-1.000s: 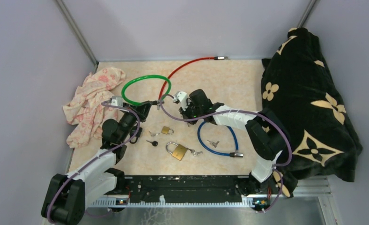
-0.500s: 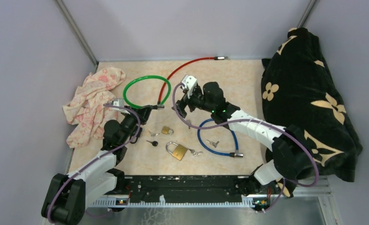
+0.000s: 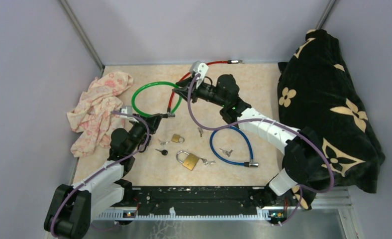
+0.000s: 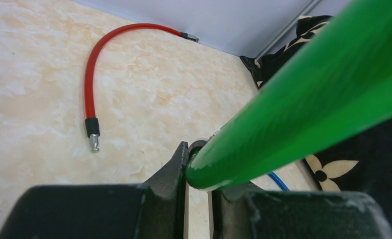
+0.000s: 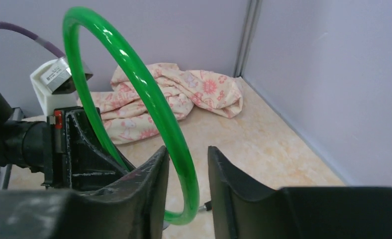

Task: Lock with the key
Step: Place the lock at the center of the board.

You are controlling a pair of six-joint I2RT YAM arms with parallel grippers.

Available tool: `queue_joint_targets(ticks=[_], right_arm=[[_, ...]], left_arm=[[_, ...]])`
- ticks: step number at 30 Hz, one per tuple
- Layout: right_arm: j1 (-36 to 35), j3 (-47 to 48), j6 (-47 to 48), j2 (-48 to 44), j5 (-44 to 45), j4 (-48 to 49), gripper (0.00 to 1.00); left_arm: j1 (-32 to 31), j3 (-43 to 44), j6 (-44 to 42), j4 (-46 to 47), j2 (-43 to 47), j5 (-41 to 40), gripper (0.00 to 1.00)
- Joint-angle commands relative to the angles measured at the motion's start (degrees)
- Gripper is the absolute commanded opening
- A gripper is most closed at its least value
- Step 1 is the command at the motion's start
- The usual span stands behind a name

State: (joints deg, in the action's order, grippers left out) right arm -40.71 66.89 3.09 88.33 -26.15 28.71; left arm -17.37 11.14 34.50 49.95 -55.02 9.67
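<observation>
The green cable lock [image 3: 154, 97] stands as a loop at the table's far middle. My left gripper [image 3: 159, 117] is shut on its lower end, and in the left wrist view the green cable [image 4: 283, 104] is pinched between the fingers [image 4: 176, 167]. My right gripper [image 3: 181, 92] is at the loop's right side. In the right wrist view it stands open, with the green cable [image 5: 184, 164] passing loosely between its fingers [image 5: 224, 167]. A small key [image 3: 200, 132] lies loose on the table below the right arm.
A red cable [image 3: 184, 82] runs to the back wall. In front lie a blue cable lock [image 3: 231, 147] with keys, a small padlock [image 3: 177, 138], a larger padlock [image 3: 188, 160] and a black key [image 3: 163, 152]. A pink cloth [image 3: 99, 109] lies left, a black blanket [image 3: 328, 109] right.
My right gripper has opened and risen from the table, moving up and away to the loop's right side. The left gripper has kept its hold and place.
</observation>
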Motion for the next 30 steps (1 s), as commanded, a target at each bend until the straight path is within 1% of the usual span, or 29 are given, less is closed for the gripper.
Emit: queue_joint_targets(ticks=[1, 3, 12, 13, 14, 15, 17, 20, 23, 25, 27, 30], right_arm=[[0.1, 5.1, -1.2, 0.1, -4.2, 3.2, 0.22], [0.2, 5.4, -0.6, -0.5, -3.2, 2.7, 0.0], [0.4, 9.8, 2.4, -4.1, 3.7, -4.3, 0.0], [0.6, 10.3, 2.9, -3.8, 4.3, -5.5, 0.0], [0.8, 10.9, 3.4, -3.3, 5.5, -7.3, 0.0], [1.0, 11.7, 3.6, -2.6, 6.6, -9.8, 0.0], [2.3, 13.9, 2.6, -0.7, 7.4, -17.9, 0.0], [6.5, 18.3, -2.1, 3.3, 3.1, -30.5, 0.0], [10.9, 22.7, -7.0, 8.8, -4.7, -43.9, 0.0], [12.6, 24.4, -7.6, 12.3, -6.2, -51.8, 0.0], [14.1, 24.7, -6.8, 15.9, -8.5, -57.3, 0.0], [16.3, 23.9, -8.0, 20.9, -11.3, -60.1, 0.0]], left_arm=[[0.1, -0.1, 0.6, 3.0, 0.8, 1.0, 0.0], [0.1, -0.2, 0.6, 2.8, 0.6, 1.0, 0.0], [0.1, -1.1, 1.7, 0.8, -0.1, 1.1, 0.0], [0.1, -1.2, 2.0, 0.6, -0.1, 0.9, 0.03], [0.1, -1.2, 2.3, 0.6, 0.1, 0.4, 0.26], [0.1, -1.4, 2.8, 0.6, 0.1, 0.0, 0.55], [0.0, -1.4, 2.5, 0.9, 0.6, -0.6, 0.97], [0.0, -1.5, 0.8, 0.9, 1.5, -1.8, 0.99], [0.0, -1.6, 0.2, 0.5, 1.6, -3.2, 0.99], [0.0, -1.7, 0.3, 0.9, 1.4, -3.2, 0.99], [0.0, -1.8, 0.5, 1.4, 0.9, -2.7, 0.99], [0.0, -1.7, 0.8, 1.5, 0.5, -2.1, 0.99]])
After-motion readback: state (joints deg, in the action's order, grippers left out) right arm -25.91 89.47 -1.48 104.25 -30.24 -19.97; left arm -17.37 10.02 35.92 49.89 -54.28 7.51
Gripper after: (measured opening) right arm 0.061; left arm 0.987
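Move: The green lock's rim already lies between the right hand's half-open fingers; its ring's middle is about 7 cm to that hand's left, 5 cm below and 1 cm back, or some 2 cm ahead, 2 cm left and 8 cm above the left hand gripping its metal joint. From the right hand, the red lock's near end is some 9 cm ahead and 5 cm left, the loose keys level and 8 cm right, both about 32 cm below. The right fingers close on the green tube with barely a 1.5 cm lift and hold still; the left hand, staying put, then opens wide and lets go of the metal joint. Only then does the right hand carry the lock off, first forward and right, then steeply down over the board: about 13 cm down, 8 forward and 8 right, tipping some 40 degrees downward. ##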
